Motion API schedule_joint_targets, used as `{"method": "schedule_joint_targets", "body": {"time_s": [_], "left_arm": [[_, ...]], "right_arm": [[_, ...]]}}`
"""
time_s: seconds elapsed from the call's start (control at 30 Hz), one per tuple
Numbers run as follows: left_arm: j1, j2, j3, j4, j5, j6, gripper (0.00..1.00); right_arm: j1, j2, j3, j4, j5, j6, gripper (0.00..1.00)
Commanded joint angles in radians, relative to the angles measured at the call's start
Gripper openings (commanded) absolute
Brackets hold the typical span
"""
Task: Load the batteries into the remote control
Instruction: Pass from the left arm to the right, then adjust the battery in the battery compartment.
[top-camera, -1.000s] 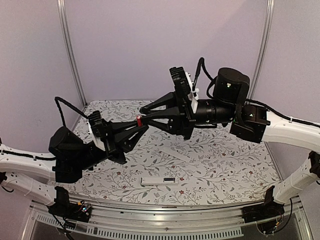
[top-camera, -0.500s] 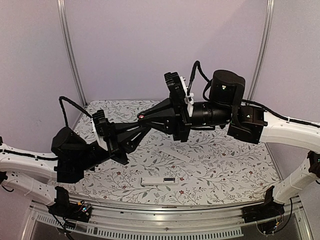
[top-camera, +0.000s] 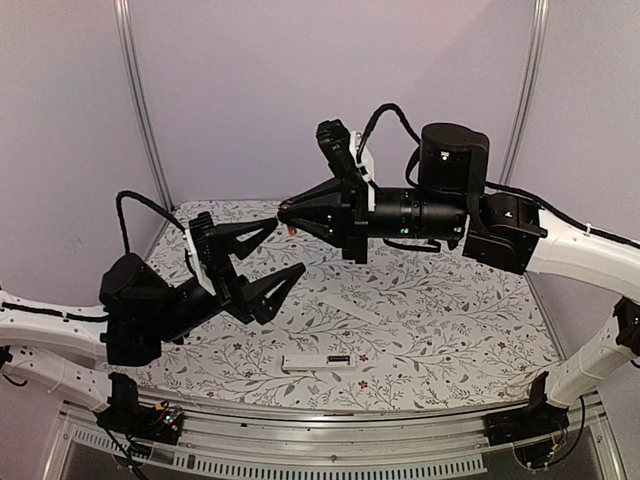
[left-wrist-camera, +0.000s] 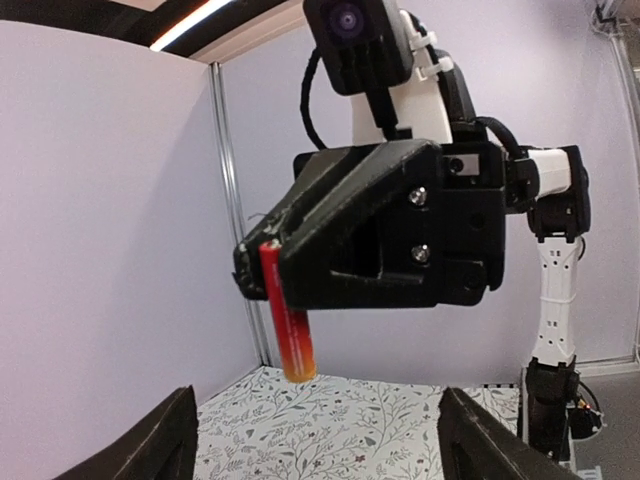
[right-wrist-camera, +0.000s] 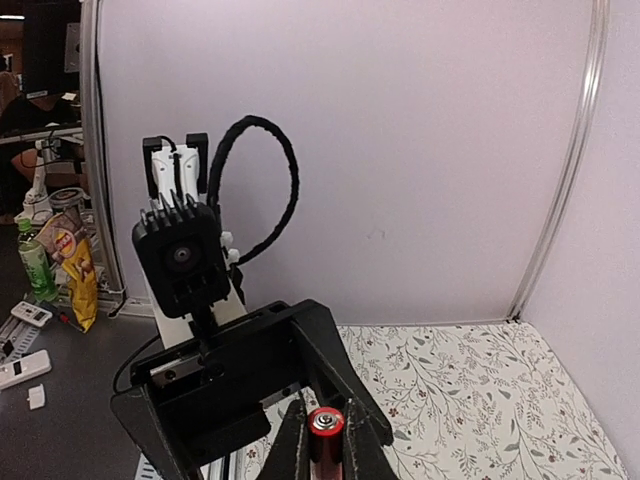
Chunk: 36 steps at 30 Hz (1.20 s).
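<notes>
My right gripper (top-camera: 284, 209) is shut on a red battery (top-camera: 291, 228), held high over the back left of the table. In the left wrist view that battery (left-wrist-camera: 288, 330) hangs down from the right gripper's black fingers (left-wrist-camera: 380, 240). In the right wrist view its metal end (right-wrist-camera: 325, 422) shows between the two pads. My left gripper (top-camera: 280, 252) stands open just below and to the left, apart from the battery, with nothing between its fingers (left-wrist-camera: 150, 440). The white remote control (top-camera: 318, 362) lies on the table near the front, between the arms.
A thin white cover plate (top-camera: 350, 306) lies slantwise on the flowered table cover (top-camera: 450, 330), behind the remote. Purple walls and metal posts (top-camera: 140, 100) close the back and sides. The left gripper's black body (right-wrist-camera: 220, 390) fills the lower left of the right wrist view.
The left gripper has opened and let go of the red battery, dropping slightly away. The right gripper has closed fully on the battery.
</notes>
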<state>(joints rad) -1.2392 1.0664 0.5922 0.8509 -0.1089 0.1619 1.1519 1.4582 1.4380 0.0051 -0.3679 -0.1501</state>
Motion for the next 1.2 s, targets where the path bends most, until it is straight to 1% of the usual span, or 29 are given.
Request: {"method": "schedule_joint_targets", "body": {"time_s": [0.0, 0.13, 0.23, 0.33, 0.37, 0.47, 0.57, 0.63, 0.7, 0.9, 1.17], "left_arm": [[0.013, -0.099, -0.046, -0.149, -0.179, -0.046, 0.84], [0.018, -0.198, -0.101, -0.303, -0.324, -0.194, 0.84], [0.021, -0.265, -0.137, -0.427, -0.461, -0.320, 0.84], [0.027, -0.308, -0.150, -0.614, -0.625, -0.490, 0.84], [0.029, -0.319, -0.152, -0.713, -0.664, -0.565, 0.84], [0.033, -0.347, -0.173, -0.878, -0.710, -0.754, 0.84], [0.034, -0.362, -0.198, -0.967, -0.728, -0.884, 0.83], [0.035, -0.365, -0.205, -1.019, -0.749, -0.958, 0.83], [0.035, -0.363, -0.208, -1.042, -0.765, -0.987, 0.83], [0.036, -0.351, -0.220, -1.038, -0.794, -0.988, 0.82], [0.057, -0.312, -0.219, -1.020, -0.807, -0.966, 0.83]], "right_arm": [[-0.024, 0.021, 0.042, -0.192, 0.222, 0.045, 0.00], [-0.060, 0.040, 0.036, -0.266, 0.252, 0.096, 0.00], [-0.064, 0.071, 0.006, -0.280, 0.225, 0.100, 0.00], [-0.078, 0.110, -0.041, -0.282, 0.157, 0.093, 0.00], [-0.087, 0.122, -0.059, -0.281, 0.136, 0.094, 0.00], [-0.098, 0.173, -0.110, -0.279, 0.055, 0.104, 0.00], [-0.098, 0.223, -0.159, -0.267, -0.024, 0.091, 0.00], [-0.097, 0.245, -0.192, -0.255, -0.036, 0.089, 0.00], [-0.096, 0.253, -0.225, -0.242, -0.025, 0.080, 0.00], [-0.092, 0.275, -0.276, -0.256, -0.015, 0.037, 0.00], [-0.087, 0.358, -0.236, -0.311, 0.016, -0.051, 0.00]]}}
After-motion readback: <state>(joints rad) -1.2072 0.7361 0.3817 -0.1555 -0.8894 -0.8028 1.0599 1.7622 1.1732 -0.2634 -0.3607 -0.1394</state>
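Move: My right hand already holds the red battery. The remote control's battery slot, with the dark battery in it, lies roughly 42 cm below that hand, about 5 cm ahead and 5 cm to its right. The loose white cover is some 15 cm farther out than the slot and a centimetre or two right of it. From my emptied left hand, the slot is about 5 cm ahead, 6 cm to the right and 37 cm down. I keep the red battery pinched in my right fingers and sweep it down about 32 cm towards the remote's slot, swinging forward early and then easing partly back, while the fingers tip from level-left to about 45 degrees downward. My left hand, already open, backs away from the handover, down some 20 cm and nearly as far left, also forward, tipping down and turning counter-clockwise. ##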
